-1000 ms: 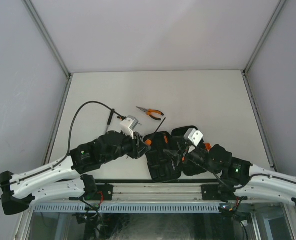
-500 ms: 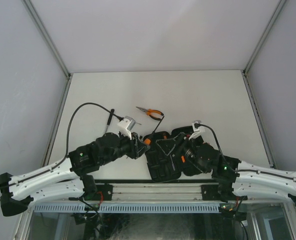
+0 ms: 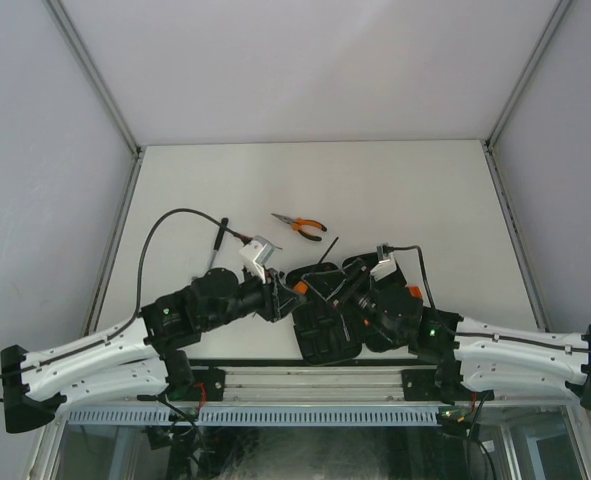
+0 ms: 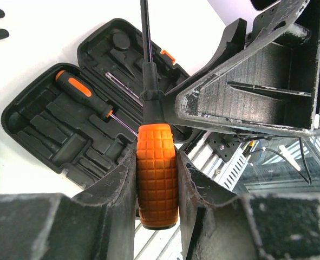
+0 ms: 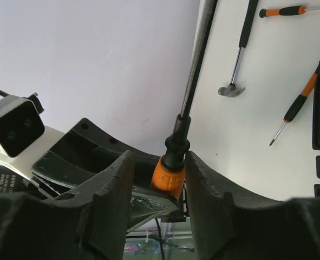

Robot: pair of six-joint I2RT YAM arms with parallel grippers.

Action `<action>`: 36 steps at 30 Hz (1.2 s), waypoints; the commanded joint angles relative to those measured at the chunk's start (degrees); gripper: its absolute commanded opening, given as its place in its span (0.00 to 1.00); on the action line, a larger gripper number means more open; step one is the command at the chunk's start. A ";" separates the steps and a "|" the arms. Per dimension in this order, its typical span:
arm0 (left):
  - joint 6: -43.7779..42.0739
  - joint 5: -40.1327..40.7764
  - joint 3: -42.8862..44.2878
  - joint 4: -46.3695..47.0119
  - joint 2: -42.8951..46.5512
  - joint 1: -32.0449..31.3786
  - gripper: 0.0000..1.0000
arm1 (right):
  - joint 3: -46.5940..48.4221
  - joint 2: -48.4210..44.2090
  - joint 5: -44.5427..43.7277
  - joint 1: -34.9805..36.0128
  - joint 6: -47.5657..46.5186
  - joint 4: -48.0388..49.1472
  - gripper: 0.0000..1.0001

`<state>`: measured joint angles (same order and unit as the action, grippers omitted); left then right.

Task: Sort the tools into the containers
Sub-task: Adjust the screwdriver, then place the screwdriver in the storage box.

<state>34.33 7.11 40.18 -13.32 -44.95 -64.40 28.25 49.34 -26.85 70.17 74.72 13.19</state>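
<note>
My left gripper (image 4: 156, 161) is shut on the thick screwdriver's gridded orange handle (image 4: 157, 173), its shaft pointing away over the open black case (image 4: 46, 127). My right gripper (image 5: 160, 158) reaches in from the other side and straddles the same screwdriver (image 5: 169, 172) at its black collar. Its right finger touches the collar and a gap shows on the left, so it is open. In the top view both grippers (image 3: 287, 288) (image 3: 323, 288) meet above the case (image 3: 320, 338). A thin screwdriver (image 4: 83, 90) lies in a case slot.
Needle-nose pliers (image 3: 301, 226) lie on the table behind the case. A hammer (image 5: 234, 81) and two thin screwdrivers (image 5: 296, 108) (image 5: 283, 11) lie on the table to the left. The table's near rail (image 3: 305, 375) runs just below the case.
The right arm has swung left to the screwdriver, and its jaws have narrowed round the handle's collar. The left gripper has kept its grip and barely moved.
</note>
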 commanded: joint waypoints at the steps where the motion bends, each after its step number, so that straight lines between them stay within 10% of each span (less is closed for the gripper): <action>1: -0.19 -2.50 -1.37 6.32 1.10 0.13 0.00 | 0.80 0.43 0.87 -1.10 4.28 2.90 0.39; 15: -1.34 -3.83 -2.70 7.98 2.34 0.14 0.02 | 0.77 2.54 6.10 -3.35 5.37 2.54 0.09; 23: -1.43 -1.31 -1.54 4.19 2.91 0.16 0.53 | 0.77 -2.23 1.53 -3.90 0.62 -5.90 0.00; 36: 1.35 3.61 0.35 -10.08 2.27 7.92 0.63 | 2.33 -5.60 -1.28 -3.89 -18.69 -25.55 0.00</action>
<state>34.50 10.31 38.00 -19.38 -42.33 -60.03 28.25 42.63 -29.65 66.61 65.63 -7.11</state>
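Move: The left hand grips the orange handle of a screwdriver whose black collar is about 3 cm ahead and 3 cm to its right, 1 cm higher. That collar is some 1 cm ahead, 1 cm left and 1 cm below the right hand's half-open fingers. About 18 cm under the right hand, the open case's left half is centred 1 cm right and 2 cm back, its right half 13 cm right and 2 cm ahead. A small screwdriver lies on the table 6 cm ahead and 7 cm left of the left hand. Easing down about a centimetre, the right fingers close around the screwdriver's collar while the left hand keeps its grip on the handle, nearly still. Then the left fingers open and let go, and the right hand carries the screwdriver about 6 cm to the right and some 4 cm down above the case, its left side dipping some 20 degrees. The freed left hand backs off 3–4 cm to the left, also sinking and going a little forward. ##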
